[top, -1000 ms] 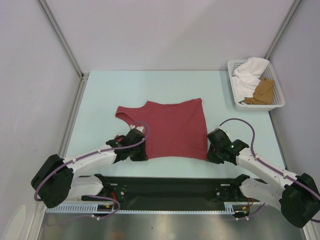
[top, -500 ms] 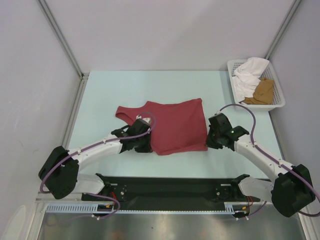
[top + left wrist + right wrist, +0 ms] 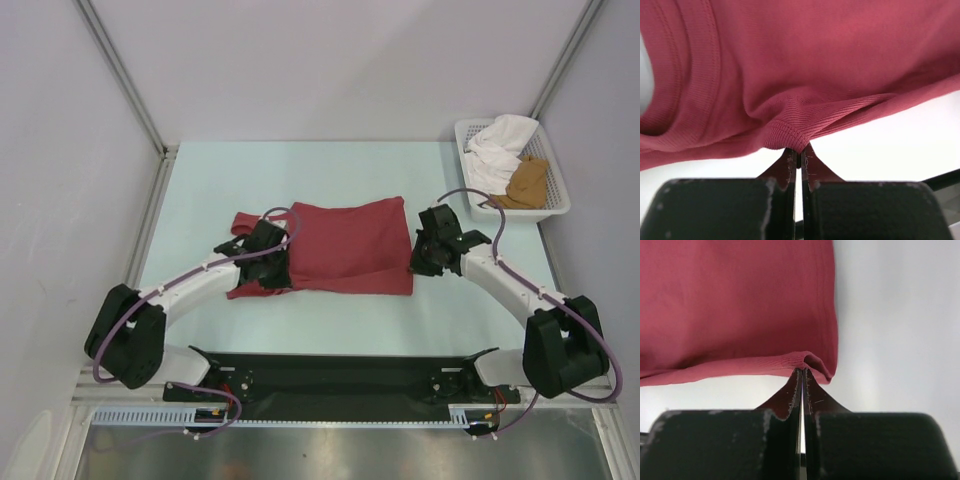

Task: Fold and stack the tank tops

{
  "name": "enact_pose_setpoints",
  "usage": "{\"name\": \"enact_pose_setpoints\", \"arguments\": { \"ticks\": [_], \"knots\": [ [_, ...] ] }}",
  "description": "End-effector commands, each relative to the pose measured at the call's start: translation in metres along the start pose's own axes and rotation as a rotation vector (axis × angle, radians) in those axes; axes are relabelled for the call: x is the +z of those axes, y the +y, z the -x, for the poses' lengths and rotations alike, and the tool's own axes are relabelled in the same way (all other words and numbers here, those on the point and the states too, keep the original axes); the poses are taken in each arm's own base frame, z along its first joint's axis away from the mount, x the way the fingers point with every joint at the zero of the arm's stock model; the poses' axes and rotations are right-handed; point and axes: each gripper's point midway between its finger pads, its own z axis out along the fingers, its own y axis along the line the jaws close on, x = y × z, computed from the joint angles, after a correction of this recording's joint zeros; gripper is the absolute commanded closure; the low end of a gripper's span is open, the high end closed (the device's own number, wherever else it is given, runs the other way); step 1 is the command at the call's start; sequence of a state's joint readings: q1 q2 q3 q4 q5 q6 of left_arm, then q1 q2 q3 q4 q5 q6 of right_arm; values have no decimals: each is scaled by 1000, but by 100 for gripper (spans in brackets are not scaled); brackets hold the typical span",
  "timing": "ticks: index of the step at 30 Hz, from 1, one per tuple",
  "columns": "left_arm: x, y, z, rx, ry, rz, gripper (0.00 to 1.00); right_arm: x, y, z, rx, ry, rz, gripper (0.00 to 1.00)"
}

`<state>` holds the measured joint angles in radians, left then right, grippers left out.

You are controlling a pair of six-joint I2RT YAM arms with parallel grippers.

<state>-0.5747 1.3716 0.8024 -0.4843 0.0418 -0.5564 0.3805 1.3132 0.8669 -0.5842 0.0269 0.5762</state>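
A dark red tank top lies on the pale table, its near hem lifted and carried back over the rest so the cloth is doubled. My left gripper is shut on the hem's left end, near a shoulder strap; its pinch on the ribbed edge fills the left wrist view. My right gripper is shut on the hem's right corner. A tan-brown tank top lies crumpled in the white basket at the back right.
White cloth fills the far part of the basket. Grey walls with metal posts enclose the table on three sides. A black base rail runs along the near edge between the arm mounts.
Both grippers have carried the red top's near hem away from me, towards its far edge. The visible cloth has become shorter front to back, and both arms have stretched out.
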Motion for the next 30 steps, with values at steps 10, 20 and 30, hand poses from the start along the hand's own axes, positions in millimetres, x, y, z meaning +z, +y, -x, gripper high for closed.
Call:
{"name": "enact_pose_setpoints", "arguments": {
  "ticks": [10, 20, 30],
  "knots": [
    [2, -3, 40, 8, -29, -24, 99, 10, 13, 62, 3, -93, 32, 99],
    [16, -3, 60, -4, -10, -13, 99, 29, 12, 81, 25, -82, 39, 98],
    [30, 4, 77, -34, 0, -19, 98, 54, 12, 96, 38, -56, 25, 98]
  ]
}}
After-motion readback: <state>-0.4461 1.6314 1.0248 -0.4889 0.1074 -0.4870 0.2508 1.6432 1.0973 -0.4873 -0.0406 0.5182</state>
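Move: Both hands already hold the near side of the red tank top, some 4 to 5 cm over the table, with the rest of it lying flat ahead. From the left hand the red top's far edge is about 22 cm straight ahead, its far strap about 19 cm ahead and 11 cm left, and its near strap level with the hand and 11 cm left. From the right hand the far corner lies roughly 22 cm straight ahead, and the white basket some 30 cm ahead and 25 cm right. Still pinching the near side, the two hands carry it forward together, low over the flat part and towards the far edge, the left going about 6.5 cm and the right somewhat faster, about 8.5 cm. Both keep their grip with the fingers pointing steeply down and the wrists almost unturned, and the right hand bobs up slightly midway before easing down to end about 1.5 cm lower. ##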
